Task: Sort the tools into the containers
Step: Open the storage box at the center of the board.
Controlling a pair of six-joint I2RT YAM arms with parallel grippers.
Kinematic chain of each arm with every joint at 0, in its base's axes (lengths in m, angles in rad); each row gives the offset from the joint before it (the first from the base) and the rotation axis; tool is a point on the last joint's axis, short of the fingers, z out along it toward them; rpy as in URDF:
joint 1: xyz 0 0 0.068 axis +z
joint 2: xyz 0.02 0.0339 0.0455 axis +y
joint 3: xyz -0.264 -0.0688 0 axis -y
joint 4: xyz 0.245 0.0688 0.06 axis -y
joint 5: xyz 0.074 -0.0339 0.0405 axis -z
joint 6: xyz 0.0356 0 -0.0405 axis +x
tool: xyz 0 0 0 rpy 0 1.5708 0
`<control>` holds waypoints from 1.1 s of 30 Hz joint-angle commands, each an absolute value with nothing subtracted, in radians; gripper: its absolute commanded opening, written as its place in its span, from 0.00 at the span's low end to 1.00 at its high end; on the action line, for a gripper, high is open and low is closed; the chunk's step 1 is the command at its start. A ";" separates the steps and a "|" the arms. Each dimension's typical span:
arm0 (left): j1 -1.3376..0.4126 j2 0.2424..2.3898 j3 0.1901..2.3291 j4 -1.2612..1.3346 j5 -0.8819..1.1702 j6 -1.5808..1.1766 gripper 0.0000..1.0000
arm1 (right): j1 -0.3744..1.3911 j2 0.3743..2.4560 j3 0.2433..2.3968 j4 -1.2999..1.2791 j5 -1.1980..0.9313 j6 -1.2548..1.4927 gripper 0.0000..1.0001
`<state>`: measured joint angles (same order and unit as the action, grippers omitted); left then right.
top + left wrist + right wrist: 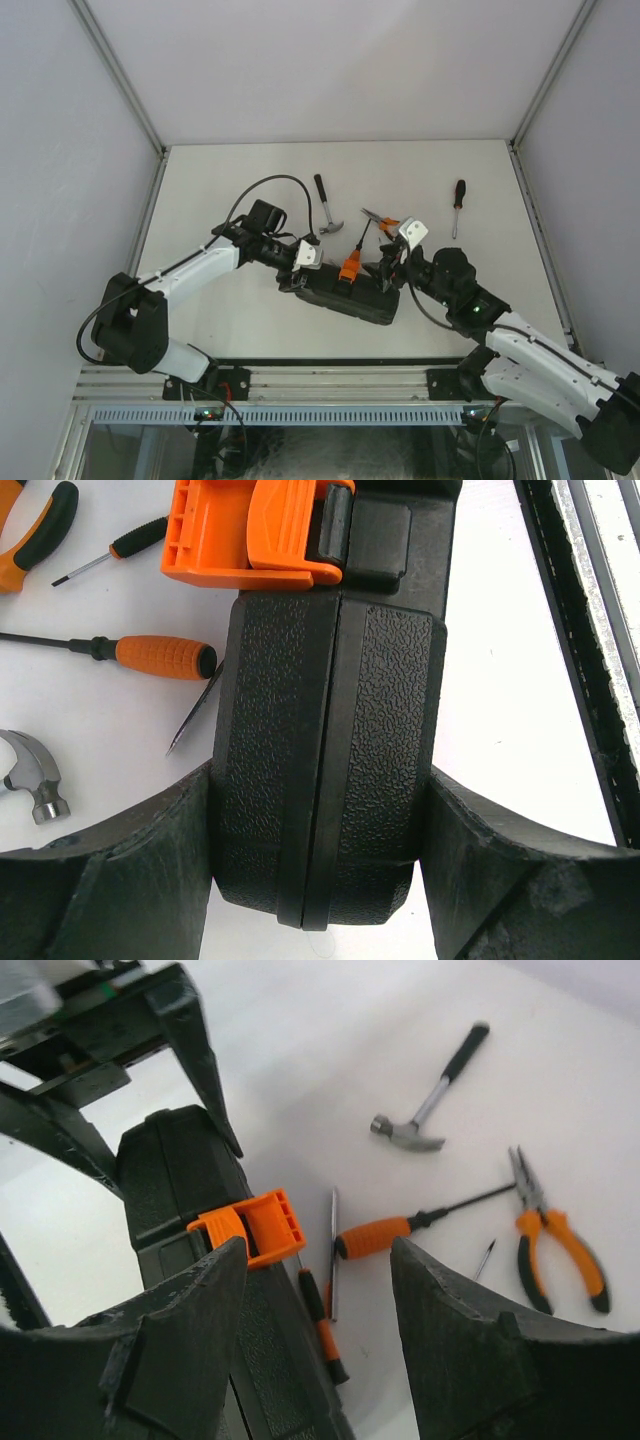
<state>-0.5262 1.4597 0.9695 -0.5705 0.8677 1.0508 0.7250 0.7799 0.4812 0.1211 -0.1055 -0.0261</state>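
The black tool case point(350, 298) stands on edge, its two halves together, in front of both arms. My left gripper point(300, 268) is shut on its left end; in the left wrist view both fingers point(120, 890) press the textured case point(325, 740). The orange latch point(250, 530) sticks out from the case top. My right gripper point(318, 1250) is open and holds nothing, its left finger just beside the latch point(255, 1225). Behind the case lie an orange-handled screwdriver point(375, 1237), a slim screwdriver point(325, 1325), the pliers point(555, 1235) and the hammer point(430, 1100).
A black-handled screwdriver point(458, 205) lies alone at the back right. The hammer point(326, 205) and pliers point(385, 220) lie just beyond the case. Grey walls enclose the white table point(230, 190) on three sides; a metal rail point(330, 385) runs along the near edge.
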 commanded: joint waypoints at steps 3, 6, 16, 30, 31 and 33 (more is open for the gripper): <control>-0.528 1.482 1.000 -0.615 0.806 1.075 0.00 | 0.619 0.878 0.611 -0.024 -0.316 0.244 0.59; -0.529 1.480 1.001 -0.615 0.806 1.075 0.00 | 0.635 0.923 0.637 -0.046 -0.327 0.246 0.59; -0.530 1.485 1.004 -0.615 0.803 1.075 0.00 | 0.618 1.056 0.738 -0.094 -0.175 0.435 0.62; -0.535 1.488 1.003 -0.618 0.794 1.076 0.00 | 0.567 1.199 0.783 -0.118 -0.340 0.548 0.58; -0.534 1.487 1.003 -0.618 0.794 1.075 0.00 | 0.563 1.205 0.783 -0.114 -0.354 0.554 0.57; -0.535 1.488 1.003 -0.619 0.794 1.076 0.00 | 0.557 1.221 0.784 -0.104 -0.386 0.563 0.57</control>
<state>-0.5282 1.4601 0.9707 -0.5720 0.8661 1.0508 0.5720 1.2045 0.7437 -0.1390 -0.3027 0.5156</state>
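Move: The storage box's orange clasp lies about 7 cm to the right hand's left, 1 cm back and roughly 8 cm below. The box's middle is some 6 cm left, 5 cm back and 11 cm down. On the table, about 17 cm lower, the orange screwdriver is 6 cm ahead and 2 cm left, the pliers 10 cm ahead and 5 cm right. From the left hand the clasp is about 10 cm right, 1 cm ahead and 2 cm higher. The box's orange clasp is what the right hand comes down to: it sinks about 6 cm, working some 2 cm forward and 2 cm left, while the wrist tips the fingers down by roughly 45 degrees. Its fingers stay apart, one ending over the clasp's forward edge, where contact can't be made out. The left hand stays still, keeping its grip on the box's left end. ##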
